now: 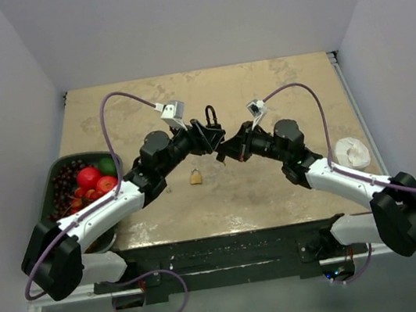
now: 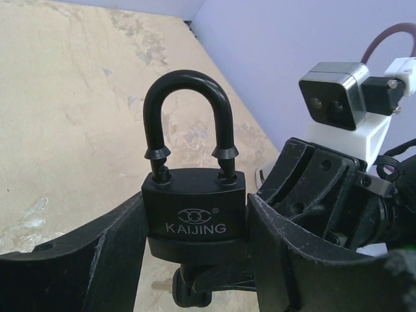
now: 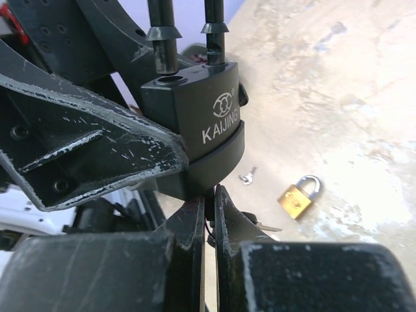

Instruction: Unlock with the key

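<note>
A black padlock (image 2: 195,208) marked KAIJING is held upright above the table, with my left gripper (image 2: 195,227) shut on its body from both sides. The shackle (image 2: 188,97) points up; in the right wrist view one leg (image 3: 162,45) seems to end just above its hole. My right gripper (image 3: 209,201) is shut directly under the padlock (image 3: 208,123). A black key head (image 2: 190,291) sticks out of the lock's underside there. From above, both grippers (image 1: 203,137) (image 1: 227,151) meet mid-table.
A small brass padlock (image 1: 195,177) (image 3: 296,198) lies on the table below the grippers, with a silver key (image 3: 247,175) beside it. A dark bowl (image 1: 59,167) of fruit sits at the left edge. A white object (image 1: 352,153) lies at the right.
</note>
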You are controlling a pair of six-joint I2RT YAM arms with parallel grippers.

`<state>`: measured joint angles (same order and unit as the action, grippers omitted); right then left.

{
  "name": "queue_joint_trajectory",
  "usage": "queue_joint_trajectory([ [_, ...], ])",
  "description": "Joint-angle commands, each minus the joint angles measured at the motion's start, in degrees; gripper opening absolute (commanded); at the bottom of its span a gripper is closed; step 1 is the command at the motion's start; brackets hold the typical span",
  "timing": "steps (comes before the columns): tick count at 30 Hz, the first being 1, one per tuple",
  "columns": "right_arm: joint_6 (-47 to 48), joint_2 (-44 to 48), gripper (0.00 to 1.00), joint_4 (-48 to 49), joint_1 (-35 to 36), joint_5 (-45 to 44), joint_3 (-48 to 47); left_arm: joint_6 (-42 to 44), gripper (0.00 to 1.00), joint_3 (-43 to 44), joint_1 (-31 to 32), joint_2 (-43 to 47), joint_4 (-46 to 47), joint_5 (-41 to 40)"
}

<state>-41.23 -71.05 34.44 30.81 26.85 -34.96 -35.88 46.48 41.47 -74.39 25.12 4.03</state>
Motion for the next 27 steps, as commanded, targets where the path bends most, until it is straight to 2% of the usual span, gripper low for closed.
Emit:
queue_joint_trajectory([
  [1, 3.7, 2.8, 0.04, -2.1, -2.9, -9.4, -3.6, 3.0, 0.0, 2.7, -0.3, -1.6, -5.2, 0.6],
  [19, 7.3, 4.0, 0.36, -7.6, -2.9, -10.2, -1.9, 0.4, 0.0, 8.6, -3.6, -9.5, -5.3, -0.4],
  [22, 8.1, 4.7, 0.43, -9.1, -3.0, -10.3, -1.9, 0.2, 0.0, 9.1, -4.8, -10.3, -4.5, 1.3],
  [26, 9.1, 7.0, 0.63, -11.4, -2.9, -10.2, -2.9, 1.3, 0.0, 7.9, -6.6, -9.4, -3.8, 6.1],
  [27, 10.1, 7.4, 0.64, -13.1, -3.0, -10.2, -3.6, 1.9, 0.0, 7.6, -6.8, -9.0, -3.5, 7.2],
])
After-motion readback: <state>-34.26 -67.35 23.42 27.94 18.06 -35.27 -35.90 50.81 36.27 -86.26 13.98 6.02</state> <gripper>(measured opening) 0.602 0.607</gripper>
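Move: Just beneath and slightly behind the black padlock that the left hand grips, the right hand's fingers are pinched shut on the key, which is already in the lock. From the right hand the padlock is about 3 cm up, 2 ahead and 1 left. The gold padlock lies on the table roughly 4 cm ahead, 8 left and 17 below. From the left hand the key is some 3 cm below, 2 back and 1 right. Letting go of the key, the right hand opens its fingers more than half-way, first sinking about 3 cm with the padlock, then drawing off to its right, somewhat forward and slightly up, turning some 10 degrees clockwise. The left hand keeps its grip on the padlock and lowers it about 10 cm, easing forward and tipping its fingers down some 15 degrees. ##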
